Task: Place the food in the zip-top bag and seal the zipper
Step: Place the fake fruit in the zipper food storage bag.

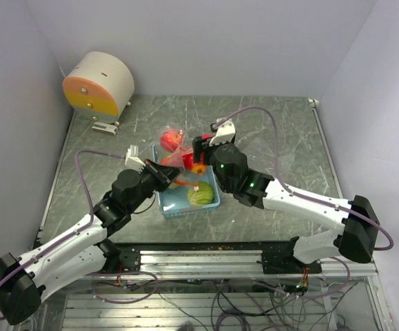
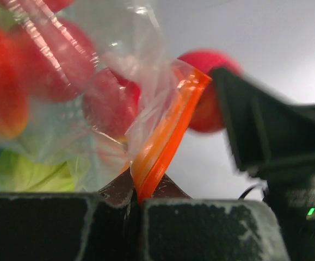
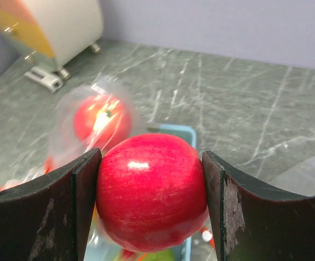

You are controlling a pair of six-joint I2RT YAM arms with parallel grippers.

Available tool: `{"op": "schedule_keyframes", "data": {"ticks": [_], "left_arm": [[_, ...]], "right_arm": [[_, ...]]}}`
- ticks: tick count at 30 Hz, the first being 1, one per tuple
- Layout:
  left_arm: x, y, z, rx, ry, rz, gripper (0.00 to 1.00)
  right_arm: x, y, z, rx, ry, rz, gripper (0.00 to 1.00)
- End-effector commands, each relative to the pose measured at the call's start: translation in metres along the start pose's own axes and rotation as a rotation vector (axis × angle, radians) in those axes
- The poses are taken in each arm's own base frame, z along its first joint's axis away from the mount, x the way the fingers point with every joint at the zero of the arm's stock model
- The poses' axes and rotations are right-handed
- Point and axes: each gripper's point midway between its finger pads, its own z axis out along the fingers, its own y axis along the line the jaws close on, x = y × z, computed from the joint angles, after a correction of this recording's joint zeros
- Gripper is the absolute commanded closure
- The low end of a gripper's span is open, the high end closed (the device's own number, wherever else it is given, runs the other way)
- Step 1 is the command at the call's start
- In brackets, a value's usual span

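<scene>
My left gripper (image 1: 172,169) is shut on the red-orange zipper (image 2: 165,136) of the clear zip-top bag (image 1: 168,141) and holds its mouth up over the light blue basket (image 1: 185,207). Red fruits (image 2: 105,100) show through the bag's film. My right gripper (image 1: 200,150) is shut on a glossy red fruit (image 3: 150,190) and holds it just right of the bag's mouth, above the basket. One red fruit (image 1: 171,140) lies in the far end of the bag. A green cabbage (image 1: 200,195) and a yellow-red fruit (image 1: 198,167) sit in the basket.
A round cream and orange device (image 1: 99,84) stands at the table's back left corner. A second clear bag (image 3: 309,176) lies on the marbled table right of the basket. Purple cables loop above both arms. The metal rail runs along the near edge.
</scene>
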Motion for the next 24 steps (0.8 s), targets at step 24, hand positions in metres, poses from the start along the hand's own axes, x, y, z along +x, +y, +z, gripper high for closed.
{"op": "schedule_keyframes", "data": {"ticks": [24], "left_arm": [[-0.007,-0.057,0.024,0.028,0.047,0.095,0.93]], "right_arm": [[-0.068,0.013,-0.088,-0.440,-0.162,0.136,0.35]]}}
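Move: The right hand already holds a red fruit, with the bag's mouth about 7 cm back, 6 cm to its left and 4 cm lower. The bagged fruit at the bag's far end is about level with that hand, 10 cm left and 10 cm below; the green melon in the crate is some 16 cm back, straight below by about 20 cm. The left hand pinches the orange zipper edge, with the mouth about 2 cm ahead and 2 cm right, level with it. The right hand keeps the red fruit gripped, eases about 2 cm forward and slightly right, then reverses and lifts some 9 cm, drawing back about 7 cm and slightly right overall, rolling left side up by roughly 15 degrees and turning a little counter-clockwise, so that the fruit rises higher over the level of the bag's mouth. Still pinching the orange zipper edge, the left hand dips about 4 cm and draws back 2 cm, then hoists the bag some 6 cm while going forward about 3 cm and a little to the right. ##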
